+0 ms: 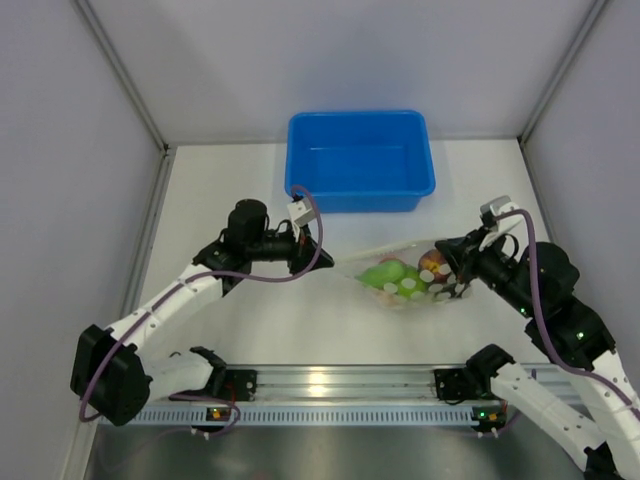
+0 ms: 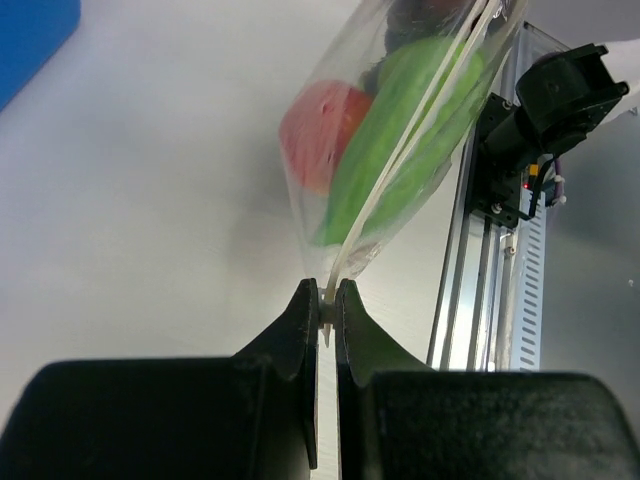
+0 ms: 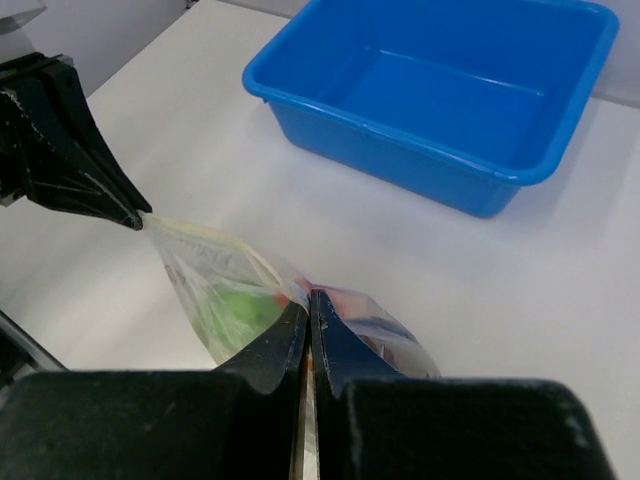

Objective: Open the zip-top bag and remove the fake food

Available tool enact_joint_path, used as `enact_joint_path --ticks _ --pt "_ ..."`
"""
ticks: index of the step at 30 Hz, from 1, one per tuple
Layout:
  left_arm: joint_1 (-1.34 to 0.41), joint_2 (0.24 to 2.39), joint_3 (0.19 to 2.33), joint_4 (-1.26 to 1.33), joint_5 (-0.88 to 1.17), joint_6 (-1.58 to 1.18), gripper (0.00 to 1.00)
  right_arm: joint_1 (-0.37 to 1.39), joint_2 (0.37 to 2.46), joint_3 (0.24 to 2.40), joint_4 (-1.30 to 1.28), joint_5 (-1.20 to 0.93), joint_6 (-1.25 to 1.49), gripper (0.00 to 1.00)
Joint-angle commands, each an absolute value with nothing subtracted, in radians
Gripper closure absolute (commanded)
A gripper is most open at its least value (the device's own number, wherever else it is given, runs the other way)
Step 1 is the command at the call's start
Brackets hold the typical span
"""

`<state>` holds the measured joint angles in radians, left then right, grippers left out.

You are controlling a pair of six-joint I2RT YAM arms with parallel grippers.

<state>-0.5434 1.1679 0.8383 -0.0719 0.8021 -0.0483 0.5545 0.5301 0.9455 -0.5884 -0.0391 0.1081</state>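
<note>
The clear zip-top bag [image 1: 395, 276] hangs stretched between my two grippers in the middle of the table. Fake food shows through it: green pieces [image 1: 383, 274] and a maroon ball [image 1: 428, 259]. My left gripper [image 1: 322, 257] is shut on the bag's left corner. In the left wrist view its tips [image 2: 327, 296] pinch the white zip strip, with a red tomato [image 2: 322, 122] and a green piece [image 2: 415, 130] inside the bag [image 2: 400, 235]. My right gripper [image 1: 441, 270] is shut on the bag's right side. The right wrist view has its tips [image 3: 308, 299] clamped on the plastic [image 3: 205, 270].
An empty blue bin [image 1: 360, 160] stands at the back centre, just beyond the bag [image 3: 440, 100]. White walls enclose the table on both sides and behind. The aluminium rail [image 1: 340, 382] with both arm bases runs along the near edge.
</note>
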Motion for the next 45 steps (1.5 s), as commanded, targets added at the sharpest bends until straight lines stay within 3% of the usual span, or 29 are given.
enact_joint_path --ticks 1,8,10,12,15,30,45 --pt "-0.519 1.120 0.804 0.023 0.790 -0.072 1.00 0.565 0.509 1.023 -0.518 0.040 0.121 1.00" --pt "-0.517 1.127 0.828 0.041 0.854 -0.104 1.00 0.565 0.494 0.997 -0.503 -0.150 0.095 1.00" --pt "-0.517 1.149 0.854 0.043 0.893 -0.121 0.72 0.565 0.479 0.973 -0.483 -0.217 0.074 1.00" --pt "-0.525 1.160 0.899 0.043 0.919 -0.129 0.53 0.565 0.473 0.960 -0.477 -0.299 0.045 1.00" --pt "-0.554 1.169 0.951 0.043 0.913 -0.114 0.42 0.565 0.463 0.936 -0.474 -0.379 0.009 1.00" --pt "-0.716 1.308 1.092 0.046 0.920 -0.078 0.48 0.565 0.477 0.917 -0.477 -0.410 0.009 1.00" --pt "-0.730 1.298 1.097 0.055 0.894 -0.087 0.44 0.564 0.495 0.887 -0.465 -0.390 0.009 1.00"
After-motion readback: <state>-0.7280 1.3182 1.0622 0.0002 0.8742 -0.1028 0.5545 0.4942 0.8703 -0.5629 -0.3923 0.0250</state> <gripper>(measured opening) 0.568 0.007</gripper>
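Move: The zip-top bag hangs between the hands, both of which already pinch its zip edge. Its middle is about 15 cm to the left hand's right, 3 cm nearer the base and 4 cm lower; the green food in it is only 10 cm to the right, 2 cm back and 5 cm lower. The blue bin stands some 33 cm ahead and 10 cm right of the left hand. For the right hand, the bag's middle is about 4 cm left, level fore and aft and 12 cm below. Up and rightwards, the left hand lets go of the bag's left end, fingers opening about halfway, climbs some 7 cm, then goes over towards the bag's middle, about 7 cm right in all, drawing 3 cm back and turning 15 degrees clockwise. The right hand keeps its pinch on the zip edge, swings back and left about 4 cm each way, turning 20 degrees counter-clockwise, then sinks slightly. ##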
